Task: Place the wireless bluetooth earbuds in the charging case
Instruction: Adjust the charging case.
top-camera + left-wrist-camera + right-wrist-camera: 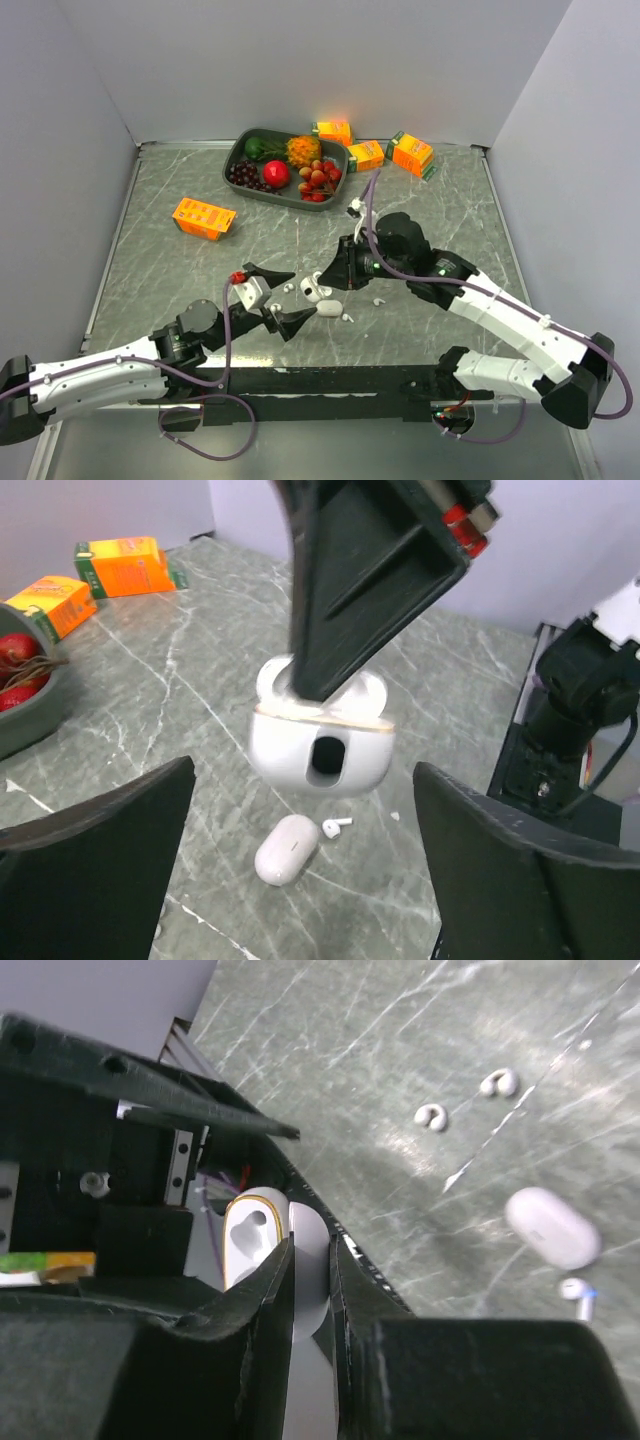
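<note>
The charging case [320, 742] is white with a gold rim and hangs open above the table. My right gripper [312, 1245] is shut on its lid, and the sockets of the case [252, 1245] look empty. My left gripper [302, 780] stands wide open just in front of the case, touching nothing. In the top view the right gripper [322, 283] and the left gripper [282, 297] meet at mid-table. One earbud [335, 826] lies beside a closed white case [286, 849] below. Two more small white curved pieces [431, 1115] [499, 1082] lie farther off.
A dark tray [240, 150] of fruit stands at the back. Three orange cartons [334, 131] [366, 155] [412, 153] lie to its right, and a fourth carton [204, 218] lies at the left. White walls close in the table on three sides.
</note>
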Tool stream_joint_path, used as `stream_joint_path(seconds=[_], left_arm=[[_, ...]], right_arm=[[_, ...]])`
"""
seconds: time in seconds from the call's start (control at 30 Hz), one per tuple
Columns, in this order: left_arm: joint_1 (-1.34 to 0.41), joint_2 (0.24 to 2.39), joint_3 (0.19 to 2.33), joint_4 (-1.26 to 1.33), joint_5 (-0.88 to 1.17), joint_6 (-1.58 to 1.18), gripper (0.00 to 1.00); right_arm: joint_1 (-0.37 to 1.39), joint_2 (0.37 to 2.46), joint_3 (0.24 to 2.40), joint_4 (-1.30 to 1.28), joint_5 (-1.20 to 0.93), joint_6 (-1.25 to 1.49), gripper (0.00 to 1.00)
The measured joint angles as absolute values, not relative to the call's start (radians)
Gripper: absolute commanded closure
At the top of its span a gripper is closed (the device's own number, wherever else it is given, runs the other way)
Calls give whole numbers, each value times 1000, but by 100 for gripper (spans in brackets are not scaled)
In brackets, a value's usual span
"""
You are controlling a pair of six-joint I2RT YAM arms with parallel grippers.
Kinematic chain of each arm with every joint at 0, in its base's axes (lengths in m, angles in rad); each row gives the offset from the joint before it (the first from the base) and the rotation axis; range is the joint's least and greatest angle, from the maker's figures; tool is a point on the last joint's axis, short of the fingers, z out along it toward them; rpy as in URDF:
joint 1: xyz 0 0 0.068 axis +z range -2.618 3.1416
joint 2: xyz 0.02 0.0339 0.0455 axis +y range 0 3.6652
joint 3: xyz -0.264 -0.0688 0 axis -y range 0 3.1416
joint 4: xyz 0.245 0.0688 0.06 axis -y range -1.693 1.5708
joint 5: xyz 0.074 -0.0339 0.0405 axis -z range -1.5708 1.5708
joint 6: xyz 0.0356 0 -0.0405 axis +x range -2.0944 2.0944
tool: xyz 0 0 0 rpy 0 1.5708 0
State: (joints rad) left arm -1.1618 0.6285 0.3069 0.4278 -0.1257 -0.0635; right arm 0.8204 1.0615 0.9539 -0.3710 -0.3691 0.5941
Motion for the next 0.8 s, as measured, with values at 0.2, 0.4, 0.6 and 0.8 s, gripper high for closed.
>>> stream_joint_path(seconds=[0.2,0.4,0.6,0.8], left_arm=[[-1161,582,337,341,-173,-115,4],[-1160,506,370,275,-169,-219,4],[-1160,498,463,208,-42,-287,4],[-1160,651,516,179,72,-294,4]], right_arm=[[818,1039,1087,-489,-368,463,100],[846,1011,1164,-555,-329,272,100],[899,999,1170,-655,-308,70,100],[914,1016,1191,-697,-363,-36,100]])
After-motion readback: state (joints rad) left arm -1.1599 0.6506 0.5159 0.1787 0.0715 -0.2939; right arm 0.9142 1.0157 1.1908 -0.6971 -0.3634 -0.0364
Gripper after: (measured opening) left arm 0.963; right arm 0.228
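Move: From the left hand the open charging case lies about 4 cm to the right and 2 cm ahead, level with it; the right fingers hold it by the lid, its middle some 2 cm left, 1 cm back and 1 cm below them. On the table, roughly 22 cm below both hands, the white pill-shaped case stands 1 cm ahead and 1 cm right of the right hand, the small earbud 1 cm back and 5 cm right. Keeping its pinch on the charging case's lid, the right hand lifts about 6 cm, then sinks a little while drawing some 3 cm back and as far to the right, rolling forward side up and swinging counter-clockwise with its fingers dipping, some 35-40 degrees in all. The left hand follows wide open without touching the case: it too climbs about 6 cm, easing left, then comes back and right and drops part of the way, turning clockwise and tipping slightly towards the case's new place. ##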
